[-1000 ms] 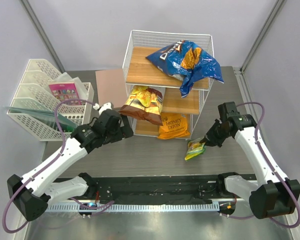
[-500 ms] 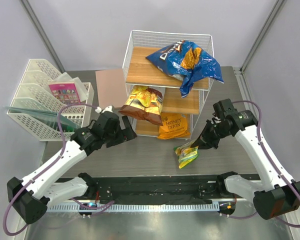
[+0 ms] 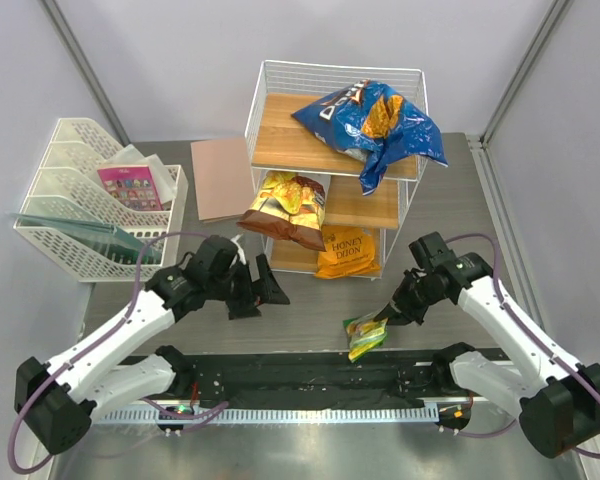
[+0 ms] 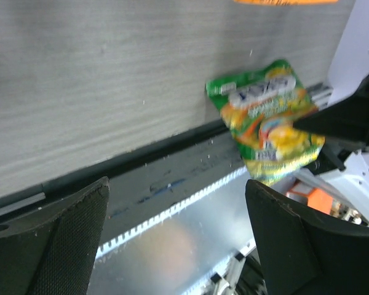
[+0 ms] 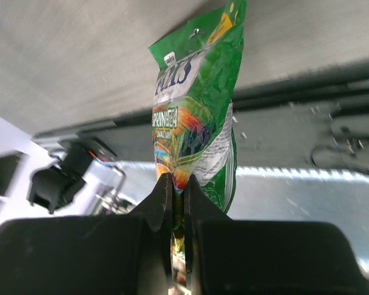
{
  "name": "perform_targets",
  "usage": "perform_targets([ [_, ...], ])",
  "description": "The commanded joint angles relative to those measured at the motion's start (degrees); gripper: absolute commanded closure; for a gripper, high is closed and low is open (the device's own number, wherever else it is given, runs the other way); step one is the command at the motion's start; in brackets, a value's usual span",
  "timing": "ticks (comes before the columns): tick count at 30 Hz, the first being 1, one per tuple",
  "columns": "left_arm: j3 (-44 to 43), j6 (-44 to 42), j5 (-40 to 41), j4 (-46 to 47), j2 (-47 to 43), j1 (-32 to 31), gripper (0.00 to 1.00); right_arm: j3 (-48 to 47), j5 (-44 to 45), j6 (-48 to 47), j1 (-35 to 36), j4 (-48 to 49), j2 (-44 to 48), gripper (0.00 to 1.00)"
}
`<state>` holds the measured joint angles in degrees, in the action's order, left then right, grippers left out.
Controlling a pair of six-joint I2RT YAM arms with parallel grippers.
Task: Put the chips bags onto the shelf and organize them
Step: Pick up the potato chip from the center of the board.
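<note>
The small green-yellow chips bag (image 3: pixel 363 335) (image 5: pixel 194 117) hangs over the table's near edge, with my right gripper (image 3: pixel 385 312) (image 5: pixel 178 184) shut on its end. My left gripper (image 3: pixel 260 293) (image 4: pixel 177 190) is open and empty, left of that bag (image 4: pixel 267 120) and facing it with a gap between. The shelf (image 3: pixel 280 140) stands at the back centre. A blue Doritos bag (image 3: pixel 375 118) lies on its top board, a brown bag (image 3: pixel 285 210) sticks out of the middle tier, and the orange Honey Dijon bag (image 3: pixel 345 255) stands on the bottom tier.
A white mesh file tray (image 3: pixel 90 200) with a pink card packet (image 3: pixel 128 185) stands at the far left. A brown flat board (image 3: pixel 220 178) lies beside the shelf. A black rail (image 3: pixel 310 370) runs along the table's near edge.
My right gripper carried the green-yellow bag left and toward the near edge. My left gripper swung right toward it, its jaws a little narrower.
</note>
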<state>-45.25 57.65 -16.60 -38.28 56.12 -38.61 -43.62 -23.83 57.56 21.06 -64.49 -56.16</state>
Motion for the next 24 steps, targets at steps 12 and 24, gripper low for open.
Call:
perform_targets([
  [12, 7.11, 3.62, -12.04, 13.03, 3.71, -3.23, 0.08, 17.59, -1.48, 15.64, 6.88, 33.73, 6.77, 0.92],
  [24, 12.91, 9.76, -15.39, 17.63, 4.7, -3.4, 0.06, 24.98, -0.25, 21.98, 11.37, 44.01, 3.0, 0.48],
])
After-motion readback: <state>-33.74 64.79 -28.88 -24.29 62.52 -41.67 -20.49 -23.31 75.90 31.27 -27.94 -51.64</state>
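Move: My right hand holds the potato chip bag, the green one, by one end; its middle hangs about 4 cm to my left, 3 back and 4 below the fingers. I'm taking it to the board's front edge, roughly 7 cm left, 3 back and 9 below. The orange bag on the lowest shelf sits some 13 cm ahead and 8 left of that hand, 7 lower. From my open left hand the green bag is about 20 cm right, 6 back and 8 below. I swing my right hand with the green bag forward about 5 cm and a touch up, then bring it back and down to the front of the board, edging left throughout, and spread the fingers to half open around the bag's end. My left hand, staying wide open, comes in towards the bag: back and down about 5 cm, then also to the right, wrist tipping some 15 degrees. ##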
